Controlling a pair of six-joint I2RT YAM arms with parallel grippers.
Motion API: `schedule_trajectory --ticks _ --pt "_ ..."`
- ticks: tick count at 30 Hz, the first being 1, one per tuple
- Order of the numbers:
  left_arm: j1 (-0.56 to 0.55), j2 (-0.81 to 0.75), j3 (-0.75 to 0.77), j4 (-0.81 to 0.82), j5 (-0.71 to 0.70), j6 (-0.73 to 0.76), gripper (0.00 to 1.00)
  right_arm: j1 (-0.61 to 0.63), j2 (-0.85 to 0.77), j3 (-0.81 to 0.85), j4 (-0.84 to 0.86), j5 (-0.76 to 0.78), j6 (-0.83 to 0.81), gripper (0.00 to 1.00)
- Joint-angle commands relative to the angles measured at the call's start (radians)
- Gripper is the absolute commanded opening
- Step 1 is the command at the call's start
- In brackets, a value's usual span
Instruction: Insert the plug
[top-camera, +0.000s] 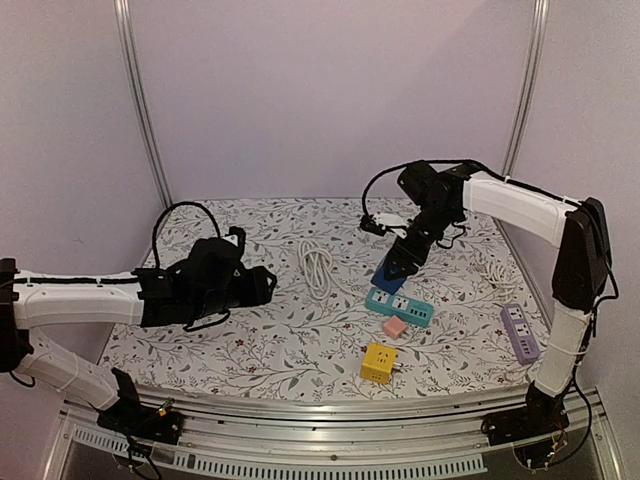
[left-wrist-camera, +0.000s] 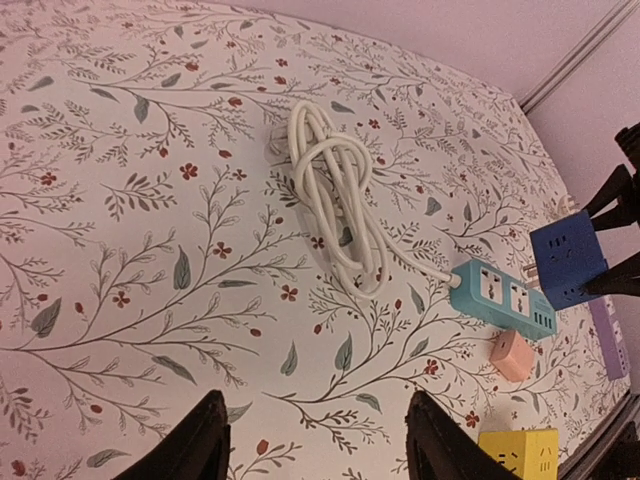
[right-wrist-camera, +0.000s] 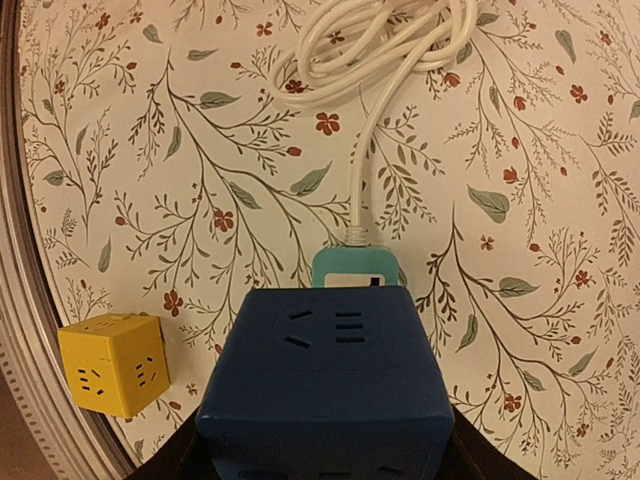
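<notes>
My right gripper (top-camera: 403, 258) is shut on a dark blue cube plug adapter (top-camera: 391, 273) and holds it just above the teal power strip (top-camera: 399, 305). In the right wrist view the blue cube (right-wrist-camera: 325, 385) fills the foreground and hides most of the teal strip (right-wrist-camera: 352, 268). In the left wrist view the blue cube (left-wrist-camera: 567, 260) hangs over the teal strip's (left-wrist-camera: 502, 297) far end, prongs down. My left gripper (left-wrist-camera: 312, 445) is open and empty over bare cloth at the left (top-camera: 262, 283).
The teal strip's white cable coil (top-camera: 318, 265) lies mid-table. A pink adapter (top-camera: 395, 327) and a yellow cube (top-camera: 378, 362) sit in front of the strip. A purple power strip (top-camera: 519, 331) lies at the right edge beside the right arm's base.
</notes>
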Motion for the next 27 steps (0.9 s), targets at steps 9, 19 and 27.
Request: schedule_trajectory --ticks 9,19,27 --pt "-0.042 -0.158 -0.108 -0.009 -0.082 -0.022 0.6 0.032 0.099 0.028 -0.02 0.023 -0.009 0.0" --pt "-0.046 -0.255 -0.171 -0.032 -0.123 -0.024 0.61 0.033 0.138 0.055 -0.006 0.088 -0.007 0.0" --pt "-0.046 -0.312 -0.206 -0.054 -0.151 -0.034 0.61 0.033 0.163 0.078 0.001 0.107 -0.007 0.0"
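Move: The right hand still holds the blue plug block above the teal power strip, whose middle lies level with it fore and aft, about 3 cm to its right and some 11 cm below. The pink cube sits about 5 cm back and 2 cm right, the yellow block 14 cm back and 2 cm left, the white cord coil 11 cm ahead and 15 cm left. From the empty left hand, the strip is roughly 23 cm right and 5 cm ahead. Keeping its grip on the blue block, the right hand lowers it about 4.5 cm towards the sockets at the strip's left (cord) end, easing just under 1 cm back on the way and then, once the descent stops, shifting some 1.5 cm forward, while the wrist rolls about 5 degrees so the fingers point more steeply down. Meanwhile the open, empty left hand draws off some 6 cm, mostly left with some back and up, away from the strip. ##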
